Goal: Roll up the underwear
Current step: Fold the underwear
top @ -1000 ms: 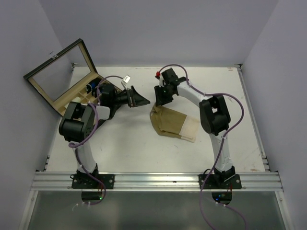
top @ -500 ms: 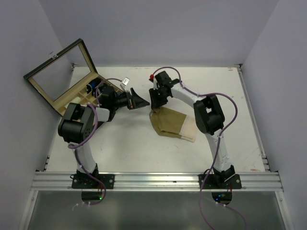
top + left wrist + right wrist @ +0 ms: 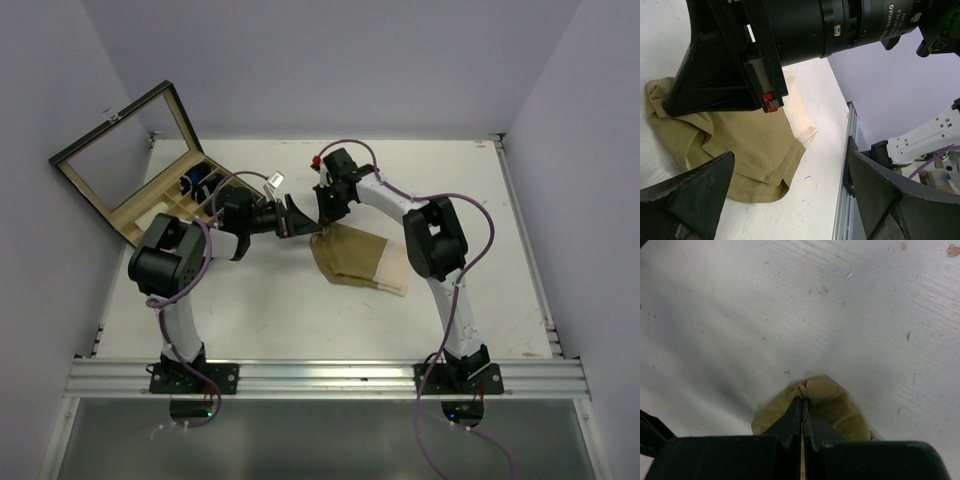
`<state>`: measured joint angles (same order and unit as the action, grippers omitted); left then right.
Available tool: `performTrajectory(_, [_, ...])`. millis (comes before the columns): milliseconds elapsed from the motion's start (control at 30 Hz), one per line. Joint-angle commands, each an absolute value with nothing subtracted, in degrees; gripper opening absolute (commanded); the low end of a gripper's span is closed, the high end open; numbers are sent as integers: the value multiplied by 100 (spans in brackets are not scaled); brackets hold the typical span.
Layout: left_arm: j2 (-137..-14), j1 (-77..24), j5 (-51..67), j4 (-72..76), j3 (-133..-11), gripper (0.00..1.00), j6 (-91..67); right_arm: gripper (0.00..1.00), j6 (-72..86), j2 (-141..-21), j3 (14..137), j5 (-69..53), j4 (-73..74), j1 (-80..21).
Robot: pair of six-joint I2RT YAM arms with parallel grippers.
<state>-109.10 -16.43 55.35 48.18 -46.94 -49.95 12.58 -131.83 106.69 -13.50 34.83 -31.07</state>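
Observation:
The tan underwear (image 3: pixel 360 255) lies flat on the white table with a paler band at its right end. Its far left corner is bunched up between the fingers of my right gripper (image 3: pixel 323 226), which is shut on the cloth (image 3: pixel 835 400); the closed tips (image 3: pixel 802 400) pinch a small fold. My left gripper (image 3: pixel 303 220) hovers wide open just left of that corner, close to the right gripper. In the left wrist view the underwear (image 3: pixel 740 145) spreads beyond my open fingers (image 3: pixel 690 200), and the right gripper's black body (image 3: pixel 740 65) stands on the cloth's corner.
A wooden box (image 3: pixel 185 195) with its glass lid (image 3: pixel 120 150) propped open sits at the table's back left. The metal rail (image 3: pixel 330 378) runs along the near edge. Purple-grey walls close in the back and both sides.
My right gripper has closed on the underwear's far left corner. My left gripper has moved right, towards that corner, still open.

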Motion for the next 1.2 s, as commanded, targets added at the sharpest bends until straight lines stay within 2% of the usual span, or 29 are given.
performTrajectory(0, [-11109,-1722,5406,5335,-4746,100,-5080,0,1274,-12823,10679,-1617,3401,-3103])
performTrajectory(400, [-11619,-1802,5115,5474,-4922,100,-4983,0,1362,-12753,10600,-1925,3489,-3103])
performTrajectory(1167, [-11690,-1802,4816,5106,-4939,100,-4869,0,1670,-12515,10345,-2373,3525,-3111])
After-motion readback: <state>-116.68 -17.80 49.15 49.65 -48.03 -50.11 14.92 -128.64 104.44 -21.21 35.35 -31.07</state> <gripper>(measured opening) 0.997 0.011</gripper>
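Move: The underwear's bunched far-left end, already pinched in the right fingertips, lies about 5 cm ahead of the left hand, 3 cm to its right and 8 cm below; the middle of the underwear is some 11 cm to that hand's right, 2 cm back and 9 cm below. From the right hand, the left gripper's open jaws are about 5 cm back, 3 cm left and 8 cm up, and the pale band at the underwear's other end is 9 cm back and 15 cm right. Down by about 5 cm, quickly at first and then easing off, with a small push forward, the left hand brings its wide-open fingers down beside the pinched bunch. To meet it, the right hand keeps its shut grip on the cloth, draws back slowly some 2 cm and a little left, then lifts about 2 cm at the end, carrying the bunch to the left fingertips. ##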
